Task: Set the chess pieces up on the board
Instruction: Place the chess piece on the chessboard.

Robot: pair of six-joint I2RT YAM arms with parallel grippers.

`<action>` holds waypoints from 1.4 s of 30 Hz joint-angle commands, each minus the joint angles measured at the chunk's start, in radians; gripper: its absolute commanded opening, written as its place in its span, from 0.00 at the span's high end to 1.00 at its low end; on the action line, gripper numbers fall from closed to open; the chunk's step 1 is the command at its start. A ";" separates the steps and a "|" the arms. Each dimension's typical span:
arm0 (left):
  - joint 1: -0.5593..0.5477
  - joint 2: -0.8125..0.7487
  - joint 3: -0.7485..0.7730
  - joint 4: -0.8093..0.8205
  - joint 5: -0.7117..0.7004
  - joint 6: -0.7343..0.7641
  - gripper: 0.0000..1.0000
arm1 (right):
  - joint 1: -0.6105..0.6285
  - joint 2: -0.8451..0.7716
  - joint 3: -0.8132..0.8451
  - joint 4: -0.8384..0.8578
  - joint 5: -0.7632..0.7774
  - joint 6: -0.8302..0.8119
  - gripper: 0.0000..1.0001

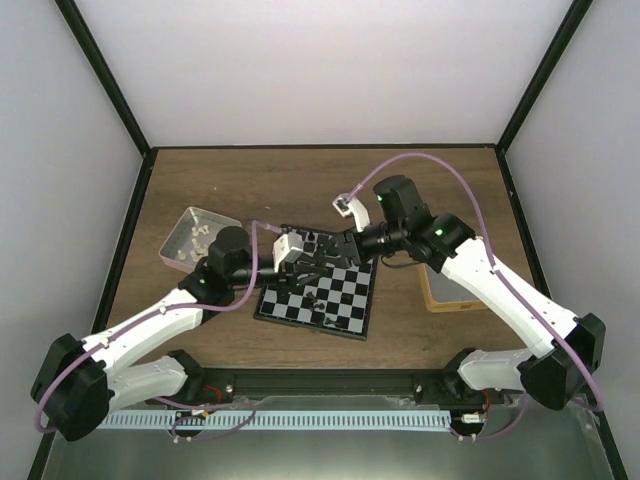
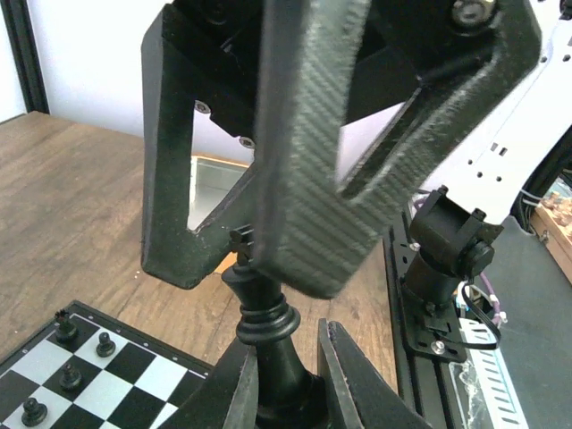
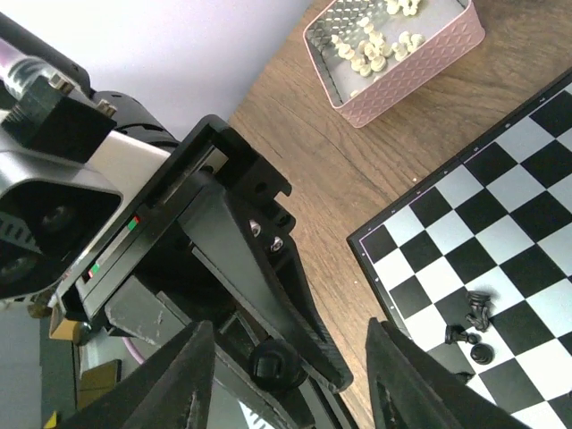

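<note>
A black chess piece [image 2: 268,313], a king with a cross on top, stands upright between the fingers of my left gripper [image 2: 286,349], which is shut on its lower stem. My right gripper [image 2: 246,268] is open just above, its fingers [image 2: 304,161] straddling the king's head without gripping it. From the right wrist, the king's top [image 3: 275,362] sits between the right gripper's [image 3: 295,384] spread fingers. Both grippers meet over the far middle part of the board [image 1: 345,300]. A few black pieces [image 3: 474,322] stand or lie on its squares [image 2: 105,343].
A pink tin [image 1: 195,238] holding cream-white pieces [image 3: 371,45] sits left of the board. A tan-rimmed tin [image 1: 450,290] lies to the board's right, under the right arm. Dark frame posts border the wooden table.
</note>
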 commanded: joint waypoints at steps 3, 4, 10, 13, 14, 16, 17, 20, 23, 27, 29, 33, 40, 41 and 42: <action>-0.006 -0.013 0.035 -0.026 0.027 0.048 0.96 | -0.005 0.022 0.058 -0.040 -0.053 -0.057 0.68; -0.005 -0.014 0.036 -0.031 0.016 0.046 0.96 | -0.004 0.022 0.058 -0.039 -0.050 -0.056 0.73; -0.005 -0.040 0.061 -0.083 -0.016 0.045 0.92 | -0.004 0.016 0.049 -0.007 -0.042 -0.038 0.91; -0.006 -0.056 0.068 -0.100 -0.044 0.022 0.72 | -0.004 0.003 0.038 0.039 0.026 -0.013 0.94; -0.006 -0.064 0.070 -0.111 -0.073 0.005 0.59 | -0.004 -0.003 0.034 0.068 0.061 -0.001 0.94; -0.005 -0.086 0.074 -0.144 -0.155 -0.026 0.35 | -0.004 -0.019 0.017 0.118 0.145 0.015 0.93; -0.007 -0.100 0.078 -0.168 -0.201 -0.037 0.28 | -0.003 -0.027 0.008 0.137 0.207 0.021 0.93; -0.006 -0.163 0.080 -0.235 -0.348 -0.056 0.08 | -0.004 -0.021 -0.028 0.190 0.402 0.027 0.93; -0.006 -0.244 0.088 -0.298 -0.527 -0.084 0.00 | -0.004 0.018 -0.073 0.261 0.564 0.019 0.92; -0.005 -0.379 0.091 -0.360 -0.818 -0.117 0.00 | -0.003 0.130 -0.098 0.353 0.722 0.000 0.92; -0.005 -0.422 0.089 -0.379 -0.941 -0.142 0.00 | -0.004 0.198 -0.083 0.387 0.773 -0.006 0.92; -0.002 -0.479 0.064 -0.390 -1.062 -0.152 0.00 | -0.004 0.336 -0.043 0.442 0.814 -0.021 0.92; -0.002 -0.485 0.049 -0.391 -1.015 -0.118 0.00 | -0.004 0.528 -0.003 0.526 0.789 -0.049 0.93; -0.002 -0.478 0.053 -0.398 -1.008 -0.117 0.00 | -0.004 0.547 0.007 0.525 0.782 -0.053 0.93; -0.002 -0.467 0.060 -0.409 -1.001 -0.117 0.00 | -0.004 0.564 0.017 0.524 0.773 -0.054 0.93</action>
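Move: The chess piece stands upright in the left fingers, its middle some 2 cm above that hand point and 2 cm below the right one, its head between the open right fingers. From the right hand, the empty back-row square lies about 20 cm ahead, 1 cm right and 26 cm down; a placed piece stands 3 cm to that square's left. The left hand's tray lies roughly 19 cm ahead, 25 cm left, 23 cm down. Close the right fingers on the piece's head while the left still holds its lower part, then open the left gripper wide and draw it off left about 16 cm, rising and going somewhat forward, swinging counter-clockwise. Carry the piece with the right forward, then forward and steeply down, some 18 cm each way, towards the empty back-row square, tipping the fingers downward and turning clockwise. ##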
